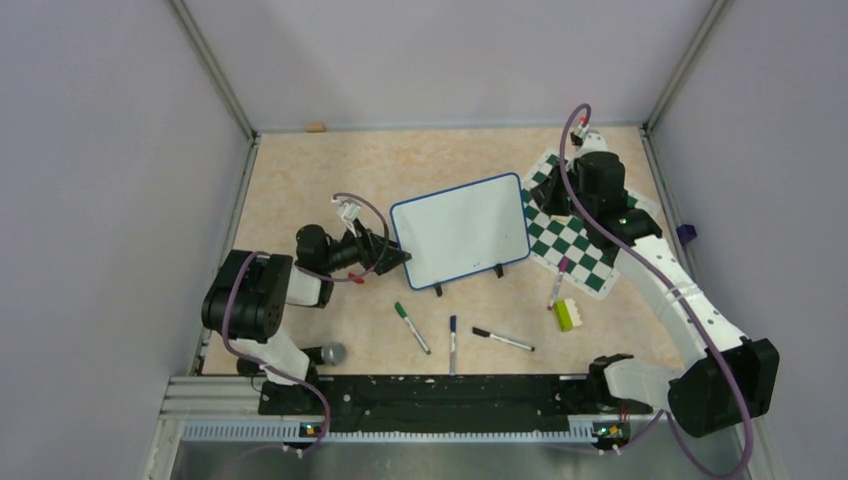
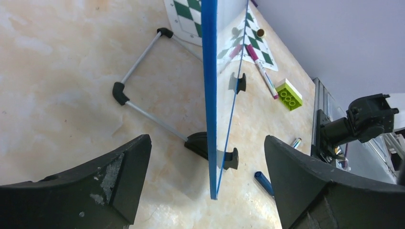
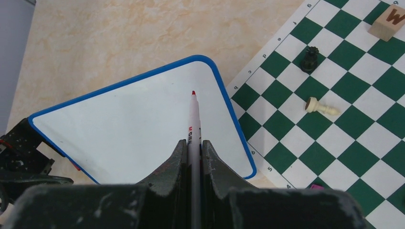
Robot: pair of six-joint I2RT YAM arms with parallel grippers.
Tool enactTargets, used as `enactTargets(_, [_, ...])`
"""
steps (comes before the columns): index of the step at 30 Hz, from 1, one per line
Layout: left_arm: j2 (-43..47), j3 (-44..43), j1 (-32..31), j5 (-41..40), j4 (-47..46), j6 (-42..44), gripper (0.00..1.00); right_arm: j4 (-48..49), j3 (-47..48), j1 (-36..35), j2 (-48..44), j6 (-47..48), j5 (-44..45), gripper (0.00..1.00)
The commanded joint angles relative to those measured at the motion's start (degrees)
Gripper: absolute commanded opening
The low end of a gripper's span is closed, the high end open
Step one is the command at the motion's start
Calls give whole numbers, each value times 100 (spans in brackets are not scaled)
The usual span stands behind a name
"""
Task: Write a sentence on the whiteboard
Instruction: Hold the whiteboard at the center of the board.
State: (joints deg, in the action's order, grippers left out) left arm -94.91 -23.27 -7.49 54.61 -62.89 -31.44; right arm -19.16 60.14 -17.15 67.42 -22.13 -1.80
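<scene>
The whiteboard (image 1: 462, 230) stands tilted on its black feet mid-table, blue-framed, its face blank white; the sentence is not in view. My left gripper (image 1: 398, 257) is at the board's left edge. In the left wrist view the board (image 2: 208, 95) is edge-on between the wide-open fingers (image 2: 129, 167), which do not touch it, so the left gripper (image 2: 206, 139) is open. My right gripper (image 3: 193, 143) is shut on a red marker (image 3: 193, 119). Its tip points at the board's (image 3: 133, 129) right part; contact cannot be told. In the top view the right gripper (image 1: 553, 197) hangs over the chess mat, just right of the board.
A green-and-white chess mat (image 1: 575, 245) lies right of the board, with a black piece (image 3: 309, 58), a fallen white piece (image 3: 321, 107) and a wooden block (image 3: 389, 21). Green (image 1: 411, 327), blue (image 1: 452, 343), black (image 1: 503, 340) and pink (image 1: 557, 283) markers and a green brick (image 1: 565, 314) lie in front.
</scene>
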Motion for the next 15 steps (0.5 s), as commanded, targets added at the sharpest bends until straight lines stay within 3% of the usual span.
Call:
enactTargets(1, [-484,-208,-3,485,-1477,-471,88,301,356,-44,81,-86,-340,0])
enactTargets(5, [-1001,-292,-24,696,-2956,-1218,68,401,378,-95,114,-129,-460,0])
enactTargets(12, [-1314,-628,-57,930,-2992,-1637,66,537,423,-218,137,-198,-435,0])
enactTargets(15, [-1329,-550,-75,873,-2990,-1447,60,560,426,-240,170,-188,-422,0])
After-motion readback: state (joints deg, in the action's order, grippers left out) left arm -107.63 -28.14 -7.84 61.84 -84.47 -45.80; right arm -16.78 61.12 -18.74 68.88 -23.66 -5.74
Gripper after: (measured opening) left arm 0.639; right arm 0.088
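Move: The whiteboard's middle is about 13 cm to the right of my left hand and 5 cm farther out, some 2 cm lower; its left edge already stands between my open fingers. The red cap lies 9 cm left and level fore and aft, the green marker 11 cm back and 3 cm right. From my right hand, the whiteboard is 14 cm left and 16 cm below, level fore and aft; the chessboard is 13 cm right, 6 cm ahead. I narrow my left fingers by about a third around the whiteboard's left edge, one finger before its face and one behind, while easing right and up about 1.5 cm each and tilting the fingertips up and clockwise some 10 degrees. My right hand keeps the red marker pinched and drifts about 2.5 cm left towards the board's middle, rising slightly at the end. ##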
